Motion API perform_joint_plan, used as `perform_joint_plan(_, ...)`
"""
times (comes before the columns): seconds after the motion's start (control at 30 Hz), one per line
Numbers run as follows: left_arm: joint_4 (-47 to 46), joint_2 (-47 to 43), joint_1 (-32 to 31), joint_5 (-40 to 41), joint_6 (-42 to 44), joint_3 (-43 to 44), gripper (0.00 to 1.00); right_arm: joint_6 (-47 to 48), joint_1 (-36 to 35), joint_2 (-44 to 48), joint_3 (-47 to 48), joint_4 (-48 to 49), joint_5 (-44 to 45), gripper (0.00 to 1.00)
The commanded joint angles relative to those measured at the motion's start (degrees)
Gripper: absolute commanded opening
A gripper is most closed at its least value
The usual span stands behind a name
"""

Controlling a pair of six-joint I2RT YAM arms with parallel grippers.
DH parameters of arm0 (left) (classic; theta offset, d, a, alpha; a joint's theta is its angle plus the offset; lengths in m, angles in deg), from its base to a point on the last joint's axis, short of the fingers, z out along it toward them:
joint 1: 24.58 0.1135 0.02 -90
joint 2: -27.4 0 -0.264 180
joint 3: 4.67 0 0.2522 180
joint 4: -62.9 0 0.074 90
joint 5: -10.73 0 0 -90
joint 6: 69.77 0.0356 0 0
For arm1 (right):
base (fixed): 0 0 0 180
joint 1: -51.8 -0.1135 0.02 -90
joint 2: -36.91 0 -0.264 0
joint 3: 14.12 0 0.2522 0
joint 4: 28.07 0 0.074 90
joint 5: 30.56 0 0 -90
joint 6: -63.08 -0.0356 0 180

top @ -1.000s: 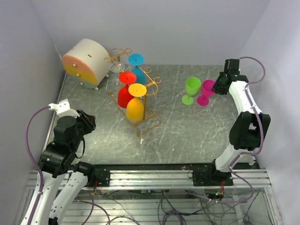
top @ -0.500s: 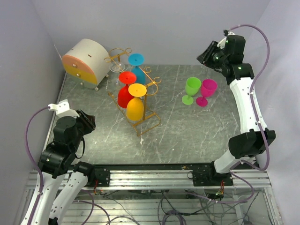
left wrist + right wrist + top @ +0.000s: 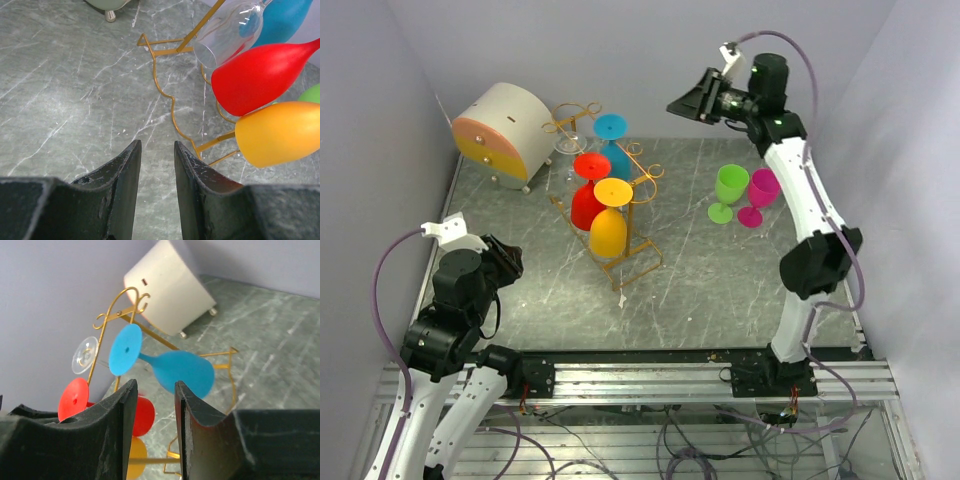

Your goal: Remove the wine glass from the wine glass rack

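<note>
The gold wire wine glass rack (image 3: 648, 173) stands at the back left of the table, and several wine glasses hang in it. They are a blue one (image 3: 612, 137), a red one (image 3: 587, 195), an orange one (image 3: 608, 228) and a clear one (image 3: 567, 146). My right gripper (image 3: 684, 106) is raised high to the right of the rack, open and empty. In the right wrist view the blue glass (image 3: 182, 371) lies just beyond my right gripper (image 3: 152, 390). My left gripper (image 3: 156, 147) hovers open and empty over the table, short of the rack's wire (image 3: 170, 107).
A round white-and-orange drawer box (image 3: 503, 133) sits at the back left, beside the rack. A green glass (image 3: 728, 190) and a magenta glass (image 3: 760, 195) stand upright on the table at the right. Grey walls close in the back and both sides.
My right arm has swung up and to the left, away from the magenta glass and towards the rack, and its jaws have widened. The left arm has not moved.
</note>
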Motion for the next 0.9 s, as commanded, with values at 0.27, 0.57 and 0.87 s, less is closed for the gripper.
perform_joint_plan(0.27,-1.5,-0.5,-0.1,2.3,-0.9,-0.2,0.43,-4.2,-6.2,-12.5,11.4,6.9,-7.4,0.36)
perform_joint_plan(0.57,-1.4,-0.7,-0.1,2.6,-1.2,-0.3,0.43,-4.3,-8.2,-14.6,12.4,7.9,-7.8,0.37)
perform_joint_plan(0.87,-1.3,-0.4,-0.2,2.5,-1.2,-0.1,0.43,-4.3,-10.2,-17.3,14.6,7.3,-6.8,0.35)
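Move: Off to the right hand's left, about 15 cm away and 1 cm back, is the foot of the blue wine glass hanging upside down on the rack, some 4 cm below the hand. The red glass's foot is some 4 cm left of that foot and 9 cm nearer the base; the clear glass's foot lies about 9 cm left of the blue one and 3 cm back. From the left hand the blue foot is roughly 27 cm ahead, 21 cm right and 8 cm higher. Sweeping left towards the blue glass's foot, the right hand travels about 11 cm and sinks some 3 cm, quick at first, then creeping in. It swings about 15 degrees counter-clockwise, and its part-open fingers keep their gap as the tips come up close to the rim of the foot; whether they touch can't be seen. ##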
